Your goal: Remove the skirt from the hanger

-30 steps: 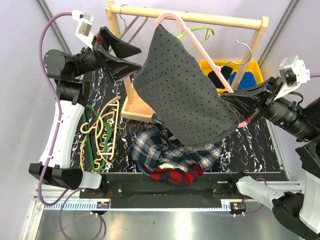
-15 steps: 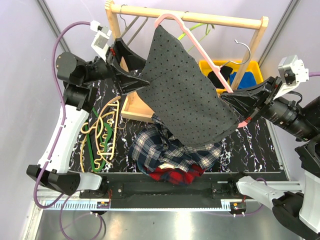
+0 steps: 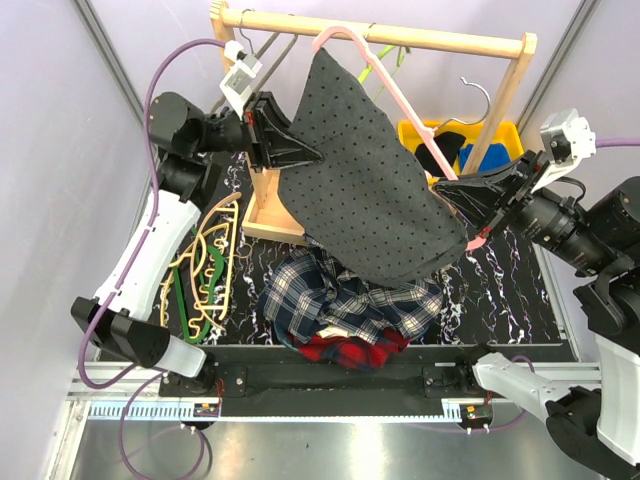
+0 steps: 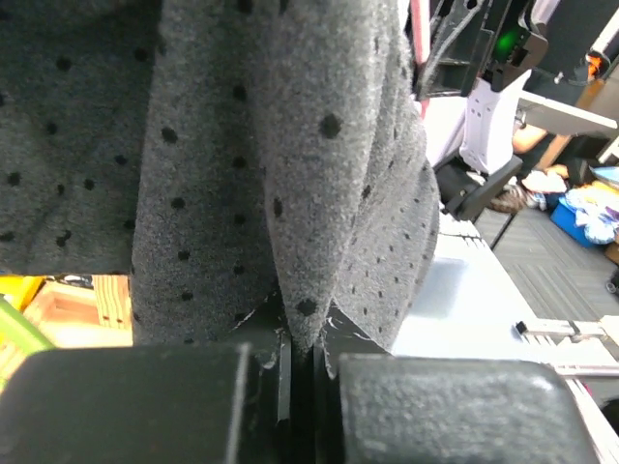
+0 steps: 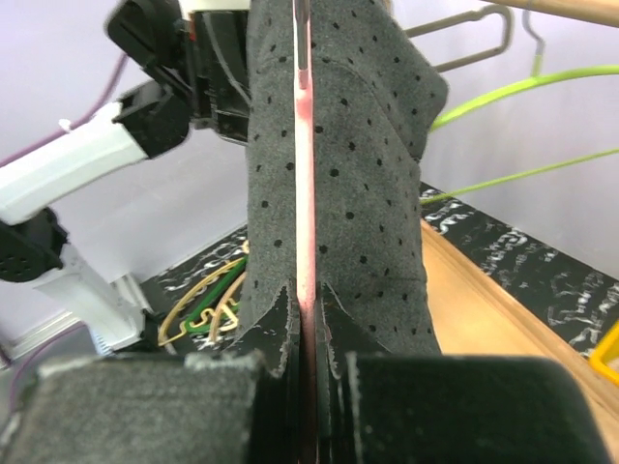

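A dark grey skirt [image 3: 375, 185] with black dots hangs on a pink hanger [image 3: 395, 90] whose hook sits by the wooden rail. My left gripper [image 3: 312, 157] is shut on the skirt's left edge; in the left wrist view a fold of the grey cloth [image 4: 290, 193] is pinched between the fingers at my left gripper [image 4: 308, 340]. My right gripper [image 3: 447, 190] is shut on the pink hanger's lower arm, at the skirt's right side. In the right wrist view the pink hanger bar [image 5: 306, 193] runs straight into my right gripper [image 5: 307, 324], with the skirt [image 5: 368, 164] draped on both sides.
A wooden clothes rack [image 3: 400, 40] stands at the back with a green hanger [image 3: 405, 62] and a metal hanger [image 3: 485, 100]. A yellow bin [image 3: 505, 140] is behind right. Plaid clothes [image 3: 345, 305] lie heaped under the skirt. Several loose hangers [image 3: 205, 265] lie at left.
My left arm moved right to the skirt's left edge and its gripper, open before, shut on the cloth. The right gripper with the hanger shifted slightly left.
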`<state>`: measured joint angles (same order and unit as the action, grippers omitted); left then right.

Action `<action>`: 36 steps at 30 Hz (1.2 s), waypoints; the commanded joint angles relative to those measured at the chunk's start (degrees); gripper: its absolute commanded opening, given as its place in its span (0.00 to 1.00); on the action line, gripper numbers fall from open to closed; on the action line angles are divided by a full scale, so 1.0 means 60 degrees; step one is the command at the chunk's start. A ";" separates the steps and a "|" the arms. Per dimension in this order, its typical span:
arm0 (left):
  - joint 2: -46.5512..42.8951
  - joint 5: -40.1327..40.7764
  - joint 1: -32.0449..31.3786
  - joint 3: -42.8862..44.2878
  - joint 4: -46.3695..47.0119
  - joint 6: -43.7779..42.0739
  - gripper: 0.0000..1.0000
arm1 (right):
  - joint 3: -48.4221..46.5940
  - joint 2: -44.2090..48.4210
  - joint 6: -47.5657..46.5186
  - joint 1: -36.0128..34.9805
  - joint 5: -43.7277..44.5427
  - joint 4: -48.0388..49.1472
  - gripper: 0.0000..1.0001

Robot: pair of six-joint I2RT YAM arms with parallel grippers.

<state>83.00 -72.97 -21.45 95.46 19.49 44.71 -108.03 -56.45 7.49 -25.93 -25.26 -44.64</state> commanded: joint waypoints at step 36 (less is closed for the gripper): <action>0.0990 0.0193 0.0517 0.6238 -0.2148 -0.0566 0.00 | 0.4294 0.3196 -0.0941 -0.0028 0.7097 0.2211 0.00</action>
<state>89.01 -76.03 -13.91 131.11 9.47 46.26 -80.99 -38.74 -0.12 -26.24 20.75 -36.58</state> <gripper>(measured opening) 0.054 0.039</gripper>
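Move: The left hand already pinches the skirt; the pink hanger's middle, which it pulls away from, lies about 11 cm to its right and 4 cm ahead, near its height. The rack bar runs some 18 cm ahead, its middle 8 cm right; the clothes pile is 4 cm back, 5 cm right, roughly 45 cm below. The right hand holds the hanger's lower end, the skirt's middle about 10 cm left, 4 cm ahead and slightly lower. Left hand pulls the pinched skirt about 18 cm up-left, then rightward; right hand draws hanger right and down. ##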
